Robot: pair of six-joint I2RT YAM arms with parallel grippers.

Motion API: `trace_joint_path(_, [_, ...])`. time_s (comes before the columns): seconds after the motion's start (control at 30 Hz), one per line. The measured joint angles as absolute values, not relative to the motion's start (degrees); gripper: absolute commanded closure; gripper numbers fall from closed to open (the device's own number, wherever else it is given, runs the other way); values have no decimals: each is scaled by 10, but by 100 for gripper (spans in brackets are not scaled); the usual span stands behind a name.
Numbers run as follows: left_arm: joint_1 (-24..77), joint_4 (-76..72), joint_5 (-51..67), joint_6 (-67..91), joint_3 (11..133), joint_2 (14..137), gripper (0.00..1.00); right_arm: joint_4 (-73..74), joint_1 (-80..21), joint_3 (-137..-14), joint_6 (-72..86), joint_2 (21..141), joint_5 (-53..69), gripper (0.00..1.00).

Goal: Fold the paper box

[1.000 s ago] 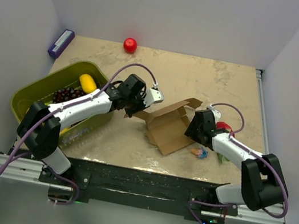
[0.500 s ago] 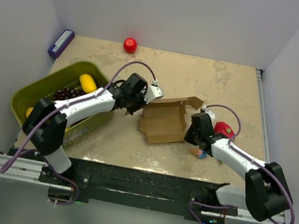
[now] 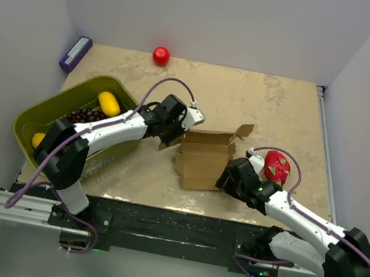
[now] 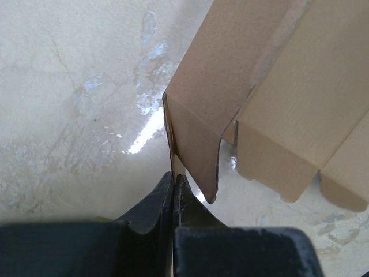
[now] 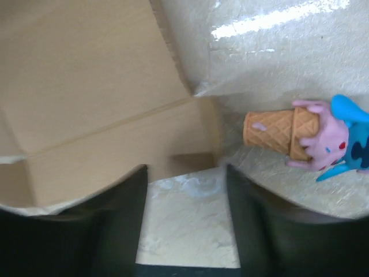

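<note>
The paper box (image 3: 203, 159) is a plain brown cardboard sheet, partly folded, lying in the middle of the table with flaps sticking up at its far right. My left gripper (image 3: 175, 137) is shut on the thin flap at its left edge; in the left wrist view the jaws (image 4: 173, 176) pinch that flap of the paper box (image 4: 277, 86). My right gripper (image 3: 226, 182) sits at the box's near right corner. The right wrist view shows this gripper (image 5: 185, 171) open, with bare table between the fingers and the paper box (image 5: 86, 92) just ahead.
An olive-green basket (image 3: 55, 100) with a yellow fruit (image 3: 109, 103) and dark grapes (image 3: 84, 118) stands at the left. A red ball (image 3: 161, 55) and a purple box (image 3: 75, 53) lie at the back. A red fruit (image 3: 277, 165) is right of the box. An ice-cream cone toy (image 5: 300, 135) lies beside my right gripper.
The right arm has swung from the box's right side to its near right corner. The box has turned and the flaps at its far right still stick up. The left gripper keeps its hold.
</note>
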State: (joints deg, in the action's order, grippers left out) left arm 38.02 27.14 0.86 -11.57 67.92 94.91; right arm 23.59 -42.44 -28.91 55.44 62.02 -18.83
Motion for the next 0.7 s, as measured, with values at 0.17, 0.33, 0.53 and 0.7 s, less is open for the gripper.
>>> trace_joint_path(0.17, [402,270,8,-118,672,950,100,296,-430,-345,562,576,-208,23])
trace_joint_path(0.33, [404,263,7,-129,668,950,100,265,-432,-405,561,561,-209,11])
trace_joint_path(0.53, [404,250,7,-142,659,950,100,175,-430,-405,598,564,-203,1])
trace_joint_path(0.7, [404,248,6,-147,657,950,100,119,-380,-406,648,571,-197,8])
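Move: The far-right flap, standing off the right end of the paper box's raised far wall, lies about 19 cm ahead of the right hand, 4 cm to its right and some 5 cm higher. The box's bottom panel is centred 5 cm ahead and 6 cm left of that hand, just below it; the ice-cream toy is about 8 cm right and 2 cm ahead, also low. From the left hand, the flap is roughly 8 cm ahead and 21 cm to the right, about level. Upward first, the right hand lifts about 15 cm away from the box's near-right corner, going on some 8 cm forward and 4 cm left over the box towards its far wall. The half-open fingers spread wide, tip forward about 20 degrees and roll left side up. The left hand keeps its pinch on the flap at the far wall's left end and eases barely 2 cm back, right and down. ##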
